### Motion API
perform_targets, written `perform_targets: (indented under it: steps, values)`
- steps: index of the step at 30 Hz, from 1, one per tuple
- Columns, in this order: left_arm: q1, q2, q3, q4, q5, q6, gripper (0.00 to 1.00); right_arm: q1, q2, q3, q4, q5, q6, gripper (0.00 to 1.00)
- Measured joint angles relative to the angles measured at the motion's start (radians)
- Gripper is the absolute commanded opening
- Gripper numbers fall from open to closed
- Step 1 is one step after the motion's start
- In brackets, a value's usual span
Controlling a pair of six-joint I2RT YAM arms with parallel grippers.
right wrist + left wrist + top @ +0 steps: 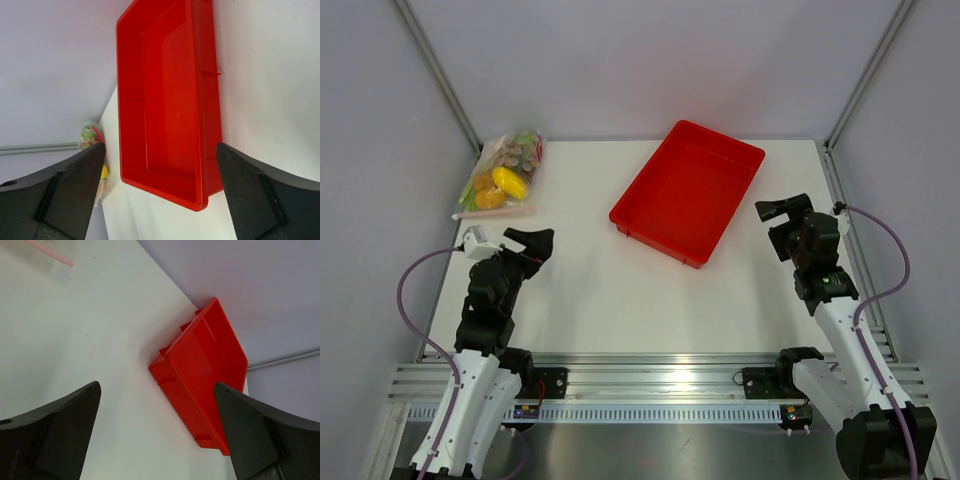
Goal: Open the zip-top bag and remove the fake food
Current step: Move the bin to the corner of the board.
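The zip-top bag (501,178) lies at the table's far left corner, its pink-red zip strip along the near edge. The fake food (509,182) is inside it: yellow, orange and green pieces. My left gripper (535,243) hovers just in front of the bag, open and holding nothing. In the left wrist view only a corner of the bag (49,254) shows, far from the left gripper (156,387). My right gripper (782,211) stands open at the right, beside the red tray. Partly behind the left finger of the right gripper (160,146) the right wrist view catches the bag (90,135) beyond the tray.
A red rectangular tray (688,190) with nothing in it sits at the back centre, angled; it also shows as the tray (205,370) and tray (170,100) in the wrist views. Grey walls and metal posts enclose the table. An aluminium rail runs along the near edge.
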Motion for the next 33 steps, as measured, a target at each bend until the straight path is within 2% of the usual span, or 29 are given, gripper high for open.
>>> perform_targets:
  steps: [13,21,33]
  values:
    - [0.000,0.019,0.000,-0.002,-0.003,0.003,0.99,0.000,0.042,0.027,-0.041,0.008,-0.033,0.99]
    - [0.000,0.057,0.007,0.002,0.017,0.029,0.99,0.016,0.261,0.173,-0.119,0.001,-0.108,0.99]
    - [0.000,0.077,0.009,0.002,0.027,0.042,0.99,0.187,0.647,0.422,-0.261,0.074,-0.231,1.00]
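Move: The red bin's middle lies about 14 cm ahead and 14 cm to the left of the right hand, some 17 cm lower. Its right-hand wall, the side nearest this hand, has its middle roughly 8 cm ahead, 5 cm left and 16 cm down; nothing else stands near. From the left hand the bin's middle is about 20 cm ahead, 37 cm to the right and 16 cm down. The empty right hand swoops down about 9 cm, easing forward first and then swinging left by some 6 cm each way, in towards the right-hand wall of the red bin. On the way its fingers tip some 25 degrees farther down, its left side dips and it turns a little counter-clockwise; the gripper stays wide open, with the wall's rim coming between the fingers' lines but no touch to be seen yet. ##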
